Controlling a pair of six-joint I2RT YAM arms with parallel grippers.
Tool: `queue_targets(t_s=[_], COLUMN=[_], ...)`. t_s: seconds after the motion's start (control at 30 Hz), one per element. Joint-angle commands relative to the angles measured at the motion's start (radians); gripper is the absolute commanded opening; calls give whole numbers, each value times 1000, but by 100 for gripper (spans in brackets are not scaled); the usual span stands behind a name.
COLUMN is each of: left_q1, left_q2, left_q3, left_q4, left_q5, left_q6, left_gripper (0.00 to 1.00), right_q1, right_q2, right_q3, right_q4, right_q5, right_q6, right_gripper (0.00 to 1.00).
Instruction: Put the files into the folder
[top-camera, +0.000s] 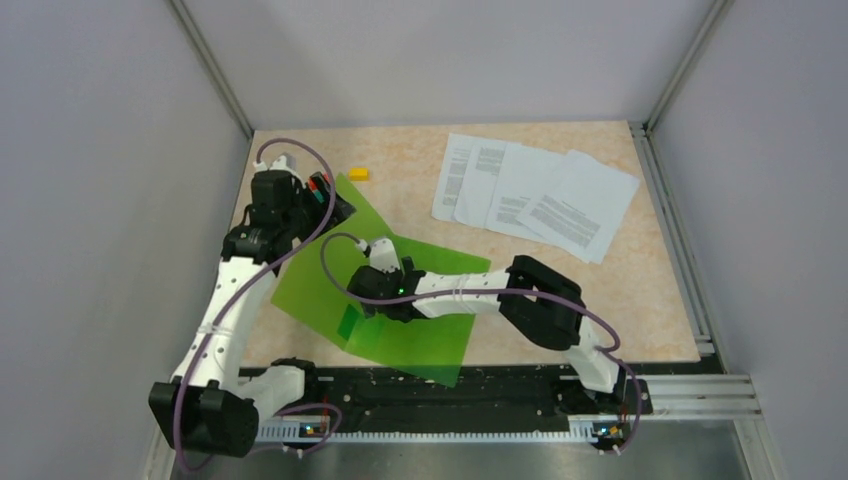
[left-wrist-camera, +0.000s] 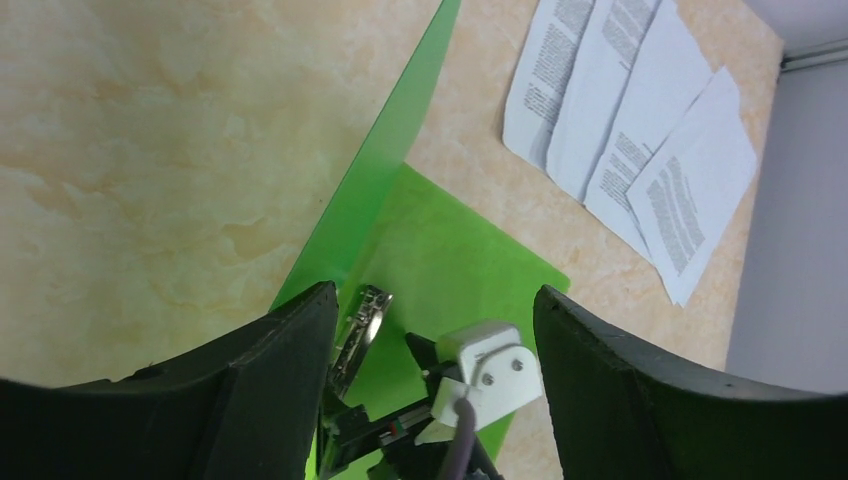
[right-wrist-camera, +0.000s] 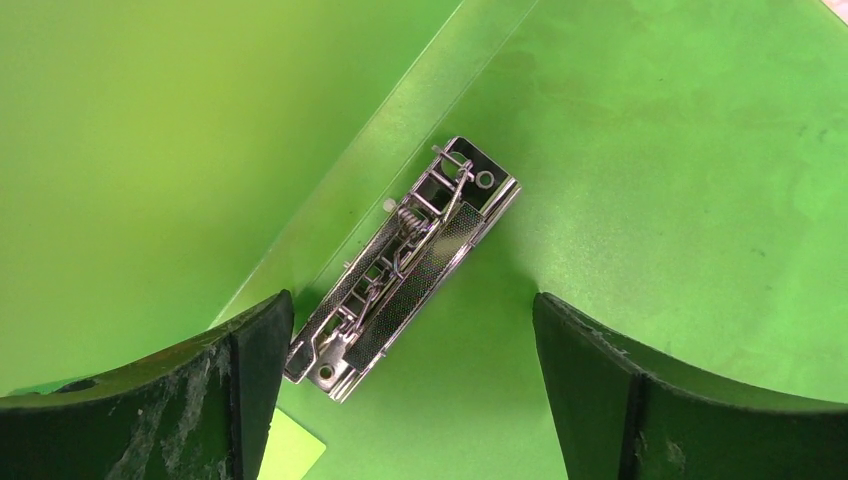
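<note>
The green folder (top-camera: 425, 340) lies open on the table, its cover (top-camera: 352, 215) raised at a slant on the left. Its metal clip (right-wrist-camera: 405, 260) sits along the inner spine and also shows in the left wrist view (left-wrist-camera: 362, 320). My right gripper (top-camera: 385, 262) hovers open just over the clip, jaws wide (right-wrist-camera: 410, 300), holding nothing. My left gripper (top-camera: 330, 205) is at the raised cover's far edge, jaws wide open (left-wrist-camera: 435, 295), and the cover (left-wrist-camera: 385, 150) leans beside its left finger. The files (top-camera: 535, 195), several printed white sheets, lie fanned out at the far right (left-wrist-camera: 630, 130).
A small yellow block (top-camera: 358, 173) lies at the far side of the table behind the folder. Grey walls and metal frame posts close in the table on three sides. The black rail (top-camera: 450, 395) with the arm bases runs along the near edge.
</note>
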Motion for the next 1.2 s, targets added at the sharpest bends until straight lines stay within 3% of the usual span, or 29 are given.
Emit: queue_targets(t_s=[0.0, 0.27, 0.73, 0.9, 1.17], left_q1=[3, 4, -24, -101, -325], left_q2=[-3, 3, 42, 65, 196], left_q3=[7, -72, -290, -355, -386], left_q4=[-44, -68, 6, 69, 200], left_q5=[-104, -188, -89, -82, -130], left_q6=[27, 25, -39, -84, -185], left_gripper=[75, 60, 37, 34, 26], right_q1=[-4, -25, -67, -103, -202], right_q2=[-9, -156, -275, -340, -420], right_q3=[-150, -331, -498, -573, -675], right_q4=[-59, 116, 227, 270, 313], right_q5=[-23, -71, -124, -170, -268], right_q6=[-23, -4, -71, -93, -103], right_gripper=[87, 82, 59, 50, 46])
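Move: The folder's raised left cover has its middle about 4 cm back, 2 cm left and 14 cm below the left hand; the teal block lies about 12 cm ahead and 9 cm left, 22 cm down, the yellow one 16 cm ahead, 1 cm left. The right hand's open fingers straddle the metal clip, about 1 cm ahead and 3 cm below; the small pocket is about 4 cm back and 3 cm left. Left hand sinks 17 cm and back over the cover, narrowing; right drags the clip 10 cm right, fingers narrowing. ##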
